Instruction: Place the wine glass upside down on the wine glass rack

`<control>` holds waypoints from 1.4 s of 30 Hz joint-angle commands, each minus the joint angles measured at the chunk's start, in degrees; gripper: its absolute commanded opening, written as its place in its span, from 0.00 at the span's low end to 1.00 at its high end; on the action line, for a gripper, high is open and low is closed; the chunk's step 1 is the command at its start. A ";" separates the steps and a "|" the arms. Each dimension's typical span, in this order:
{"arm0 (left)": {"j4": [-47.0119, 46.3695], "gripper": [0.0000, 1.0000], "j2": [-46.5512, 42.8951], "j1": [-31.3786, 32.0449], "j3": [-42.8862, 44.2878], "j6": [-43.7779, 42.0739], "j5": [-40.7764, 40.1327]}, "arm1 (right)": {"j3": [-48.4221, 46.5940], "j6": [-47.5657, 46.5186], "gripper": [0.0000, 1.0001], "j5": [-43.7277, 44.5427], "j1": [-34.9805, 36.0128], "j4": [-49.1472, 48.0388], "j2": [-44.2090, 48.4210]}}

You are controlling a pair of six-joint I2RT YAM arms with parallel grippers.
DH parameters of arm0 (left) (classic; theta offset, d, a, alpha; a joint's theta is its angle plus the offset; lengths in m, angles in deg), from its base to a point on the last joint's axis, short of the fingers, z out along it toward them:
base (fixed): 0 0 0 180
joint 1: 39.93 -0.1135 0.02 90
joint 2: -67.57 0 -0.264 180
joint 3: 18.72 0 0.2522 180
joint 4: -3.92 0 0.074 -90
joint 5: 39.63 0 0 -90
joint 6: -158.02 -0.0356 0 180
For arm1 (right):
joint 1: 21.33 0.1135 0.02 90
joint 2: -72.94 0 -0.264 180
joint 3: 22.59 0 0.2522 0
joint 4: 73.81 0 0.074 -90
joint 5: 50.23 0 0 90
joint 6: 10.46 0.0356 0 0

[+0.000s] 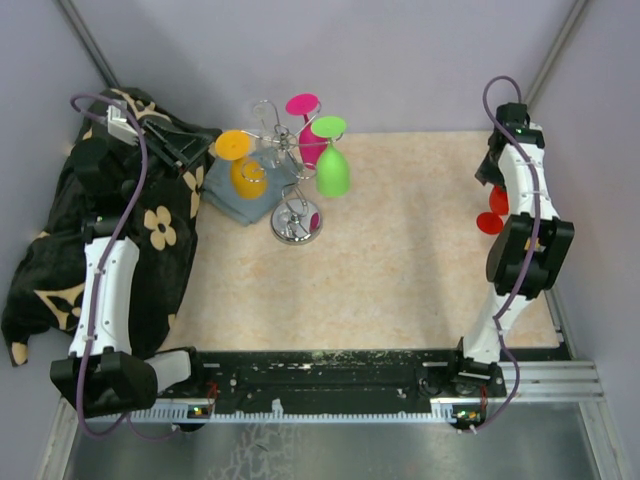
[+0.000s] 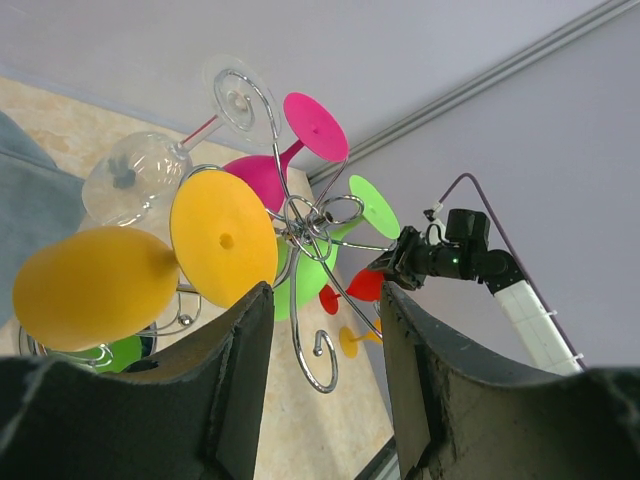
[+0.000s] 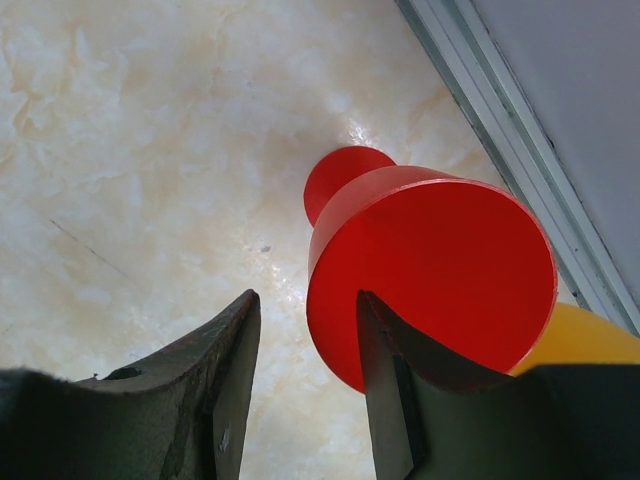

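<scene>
The silver wire wine glass rack stands at the back left of the table. An orange glass, a pink glass, a green glass and a clear glass hang upside down on it. My left gripper is open and empty just left of the rack. A red wine glass stands upright at the far right. My right gripper is open over it. The right finger overlaps the bowl and the left finger stays clear.
A blue-grey cloth lies under the rack's left side. A black patterned cloth covers the table's left edge beneath the left arm. A small orange glass stands beside the red one, by the right wall rail.
</scene>
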 commanded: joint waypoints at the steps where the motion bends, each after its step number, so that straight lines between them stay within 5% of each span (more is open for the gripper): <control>1: -2.21 0.53 -1.01 -0.35 -1.19 0.24 0.75 | -3.95 -0.70 0.44 -0.38 -0.91 0.00 -1.02; 12: -1.51 0.53 -2.29 -0.39 -1.66 0.28 0.21 | -4.34 -0.65 0.23 -0.07 -1.28 -0.32 -3.27; 16: -1.47 0.53 -2.50 -0.35 -1.81 0.43 0.23 | -4.74 -0.60 0.00 0.39 -1.25 -0.16 -3.24; 31: -2.93 0.53 -1.70 -0.34 -2.24 2.20 0.53 | 0.71 2.64 0.00 -3.00 1.40 -8.09 11.14; 42: -6.36 0.53 -1.54 -0.14 -1.75 5.91 0.00 | 9.29 10.05 0.00 -15.96 8.37 -35.04 25.62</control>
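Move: The red wine glass stands just under the right hand, its rim around the height of the fingers and its near-left wall between them; its middle is some 3 cm back, 4 cm right and 8 cm lower. A yellow glass stands about 9 cm nearer the base than the red one and 4 cm farther right. The rack is roughly 44 cm to the right hand's left and 3 cm back. From the left hand, the red glass lies about 62 cm right, 4 cm ahead and 33 cm below. Down first, only about 2.5 cm, while the right fingers shut on the red glass's bowl wall, one inside the rim and one outside. After a brief hold there it goes up fast, roughly 19 cm, and swings about 9 cm left towards the rack, keeping the pinch while the wrist tips the fingers up by some 40 degrees and turns slightly counter-clockwise. ##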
